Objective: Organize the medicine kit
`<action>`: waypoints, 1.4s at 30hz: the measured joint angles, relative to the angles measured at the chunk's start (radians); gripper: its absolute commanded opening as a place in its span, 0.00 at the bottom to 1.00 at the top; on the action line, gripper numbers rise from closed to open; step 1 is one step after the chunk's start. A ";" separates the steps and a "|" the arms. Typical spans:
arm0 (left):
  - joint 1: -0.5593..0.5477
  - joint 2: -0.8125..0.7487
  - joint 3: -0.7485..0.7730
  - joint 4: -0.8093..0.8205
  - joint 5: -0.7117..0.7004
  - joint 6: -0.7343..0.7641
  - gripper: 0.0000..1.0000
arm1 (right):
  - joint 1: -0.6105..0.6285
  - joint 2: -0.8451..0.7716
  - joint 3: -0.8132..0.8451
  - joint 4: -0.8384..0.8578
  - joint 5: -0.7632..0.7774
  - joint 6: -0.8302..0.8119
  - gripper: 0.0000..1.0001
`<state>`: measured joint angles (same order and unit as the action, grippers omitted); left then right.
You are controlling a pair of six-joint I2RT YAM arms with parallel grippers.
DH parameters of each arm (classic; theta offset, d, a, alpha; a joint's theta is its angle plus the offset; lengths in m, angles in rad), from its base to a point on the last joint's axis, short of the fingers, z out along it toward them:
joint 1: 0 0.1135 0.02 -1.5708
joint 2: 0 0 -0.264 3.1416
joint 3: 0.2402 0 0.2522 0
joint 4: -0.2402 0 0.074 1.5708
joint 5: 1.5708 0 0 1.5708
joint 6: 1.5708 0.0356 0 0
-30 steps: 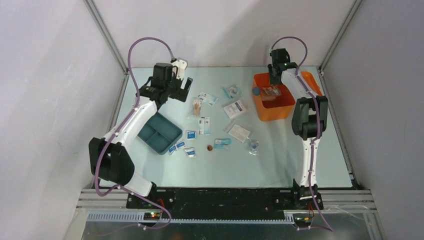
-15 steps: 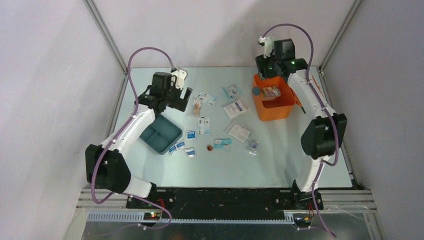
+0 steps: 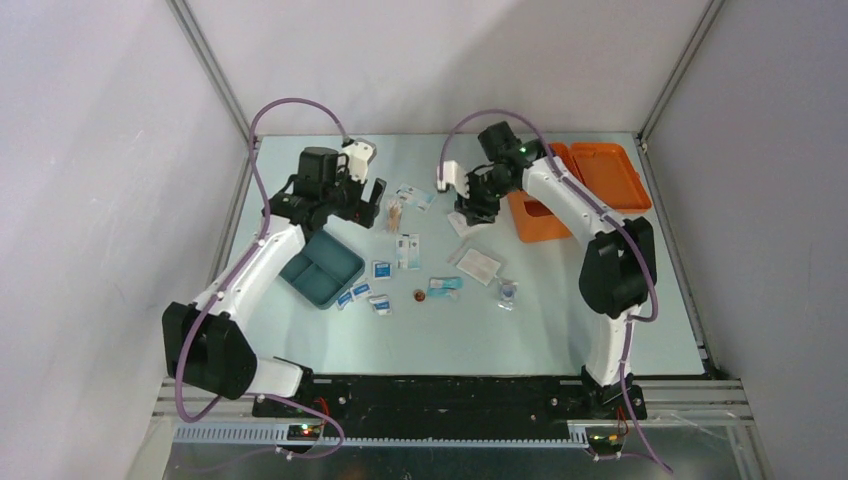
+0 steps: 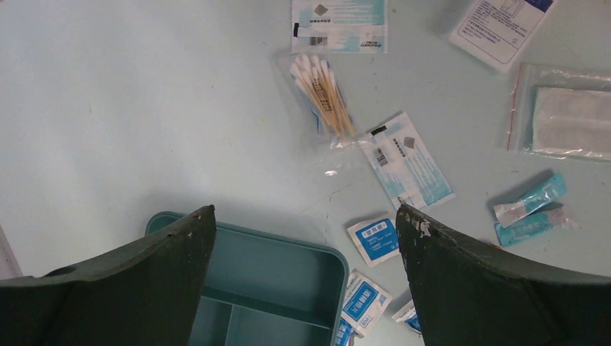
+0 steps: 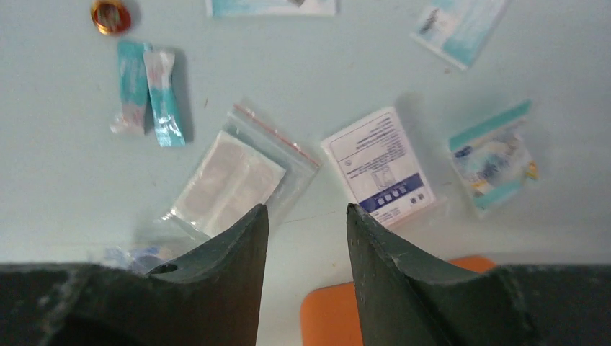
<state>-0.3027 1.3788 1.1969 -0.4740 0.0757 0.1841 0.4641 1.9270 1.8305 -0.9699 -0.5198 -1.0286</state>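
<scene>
The medicine kit [image 3: 547,228], an orange box with its lid [image 3: 608,170] lying open to the right of it, stands at the back right; the right arm crosses over it. One orange corner of the kit [image 5: 333,317] shows under my right fingers. My right gripper [image 3: 468,211] [image 5: 306,210] hovers left of the kit, open and empty, above a white packet with blue print [image 5: 380,167] and a clear zip bag [image 5: 230,180]. My left gripper [image 3: 357,204] [image 4: 306,213] is wide open and empty over the far corner of the teal divided tray [image 3: 320,266] [image 4: 274,288].
Loose on the table: a bag of cotton swabs [image 4: 324,97] [image 3: 394,213], blue-and-white pads [image 4: 375,238] [image 3: 381,269], teal sachets [image 5: 148,86] [image 3: 443,286], a small copper ring [image 5: 109,14] [image 3: 419,295] and flat teal packets [image 4: 339,25]. Metal frame rails edge the table.
The right arm has lifted out of the kit and swung left over the packets on the table. My left gripper has shifted slightly toward the front, still wide open.
</scene>
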 measured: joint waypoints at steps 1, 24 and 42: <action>0.000 -0.003 0.000 0.000 0.005 -0.001 0.99 | 0.006 0.009 -0.020 0.000 0.006 -0.045 0.48; 0.000 -0.053 -0.040 -0.006 0.008 -0.001 1.00 | 0.010 0.208 -0.200 0.287 0.264 -0.339 0.37; 0.000 -0.024 -0.039 -0.005 0.008 -0.021 1.00 | 0.015 0.059 -0.192 0.401 0.218 -0.078 0.00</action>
<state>-0.3027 1.3552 1.1576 -0.4793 0.0834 0.1627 0.4793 1.9862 1.6382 -0.5686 -0.3016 -1.1065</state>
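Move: Some 10 cm ahead of the right hand, about level with it sideways and roughly 15 cm below, lies the white printed pack. The syringe bag is 9 cm beyond the pack and 1 cm left of it; the gauze bag is 11 cm nearer the robot than the pack and 2 cm right. The orange box stands about 14 cm ahead of the hand and 17 cm right. From the left hand, the pack lies about 11 cm ahead, 22 cm right, 18 cm below. Sinking about 14 cm onto the white printed pack while working some 7 cm forward and slightly right, the right hand tips its half-open fingers steeper, closes them fully at the bottom to pinch the pack's near edge by the purple-banded end, then lifts about 8 cm, drifting a little left and easing most of the sideways tilt back. ##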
